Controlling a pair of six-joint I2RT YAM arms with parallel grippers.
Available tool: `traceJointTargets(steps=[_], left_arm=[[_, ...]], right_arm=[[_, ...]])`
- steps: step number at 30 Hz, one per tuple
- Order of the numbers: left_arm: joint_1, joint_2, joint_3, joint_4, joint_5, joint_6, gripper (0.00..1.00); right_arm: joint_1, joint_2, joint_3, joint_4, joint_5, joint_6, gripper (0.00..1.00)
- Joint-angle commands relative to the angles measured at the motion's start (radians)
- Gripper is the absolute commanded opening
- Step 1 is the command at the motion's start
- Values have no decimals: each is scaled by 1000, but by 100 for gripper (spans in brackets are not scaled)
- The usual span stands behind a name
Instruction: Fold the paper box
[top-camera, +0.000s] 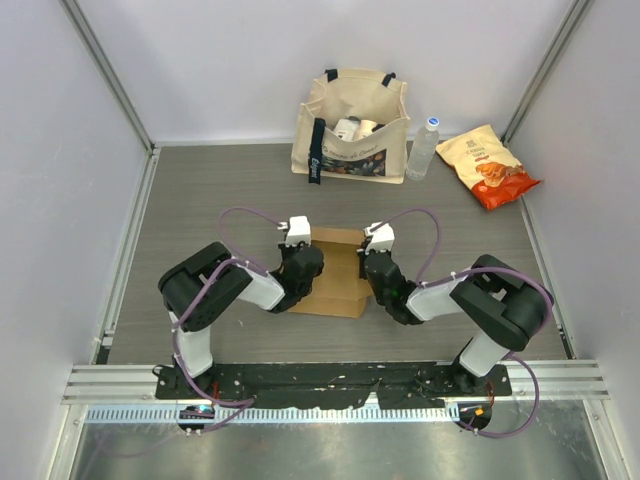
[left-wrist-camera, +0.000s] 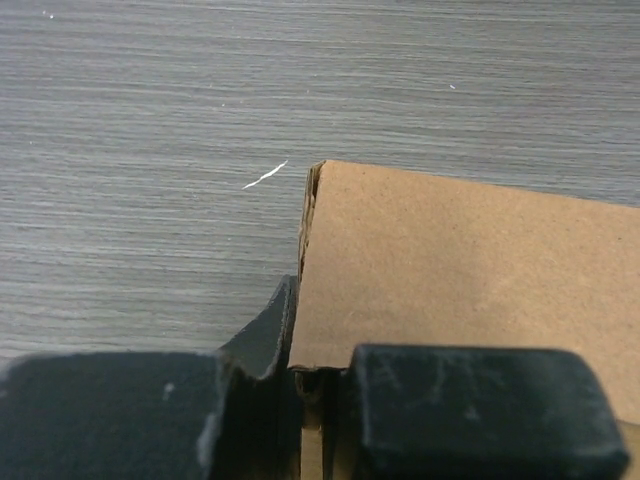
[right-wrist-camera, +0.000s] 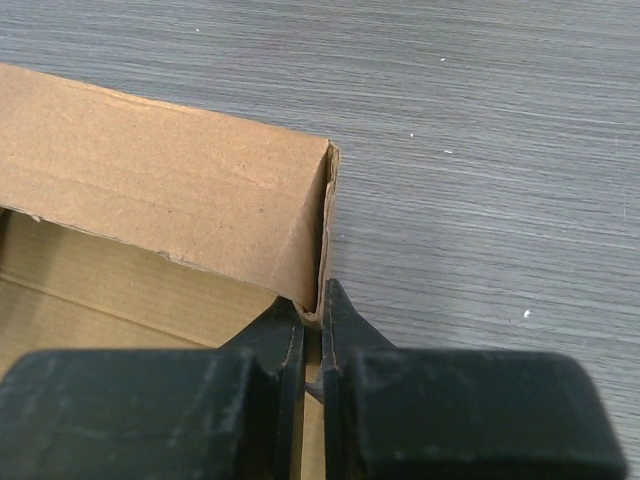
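Note:
The paper box (top-camera: 336, 268), plain brown cardboard, lies on the table between both arms. My left gripper (top-camera: 300, 268) is shut on the box's left side wall; in the left wrist view the wall's edge (left-wrist-camera: 310, 372) is pinched between the fingers (left-wrist-camera: 262, 340), with a brown panel (left-wrist-camera: 460, 260) stretching to the right. My right gripper (top-camera: 372, 268) is shut on the right side wall; in the right wrist view the thin cardboard edge (right-wrist-camera: 322, 310) sits between the fingertips (right-wrist-camera: 345, 318), and a folded-up panel (right-wrist-camera: 170, 190) runs to the left above the box's inner floor (right-wrist-camera: 90, 290).
A beige printed tote bag (top-camera: 352, 130) with items inside stands at the back. Right of it stand a clear water bottle (top-camera: 424, 148) and a yellow-orange snack packet (top-camera: 488, 166). Metal frame rails (top-camera: 130, 240) border the grey table (top-camera: 220, 180).

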Motion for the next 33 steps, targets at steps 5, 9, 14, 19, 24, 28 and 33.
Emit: traceJointTargets(steps=[5,9,14,19,24,28,33], left_arm=[[28,-70,-87,89,42,34,40],[31,-174,-142,44,89,13,62],[49,-395,-226,-64,235,-18,88],[74,-613,-256,-265,525,-27,90],[106,-844,-308,-439,681,-42,89],[187,-1013,-314,-589,807,-96,92],[315,-1004,-253,-652,890,-224,95]], right_arm=[[7,-59,4,49,23,21,2],[-4,-63,-4,55,27,20,3],[-7,-74,7,33,23,11,9],[-7,-68,18,7,15,12,15],[-8,-72,22,-22,0,21,25],[-8,-86,29,-74,-8,49,39],[-7,-152,65,-210,-40,101,53]])
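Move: The left hand already pinches the box's far left corner, right at its fingertips; the folded-over top flap's middle lies about 6 cm to its right, and the near panel about 12 cm back, 5 cm right and 4 cm lower. The right hand already pinches the far right corner, about 13 cm right of and level with the left one; from the right hand the near panel lies some 12 cm back, 6 cm left, 4 cm lower. Left fingers open, freeing the left corner, and retreat about 10 cm up and back; right fingers release theirs, hovering. ##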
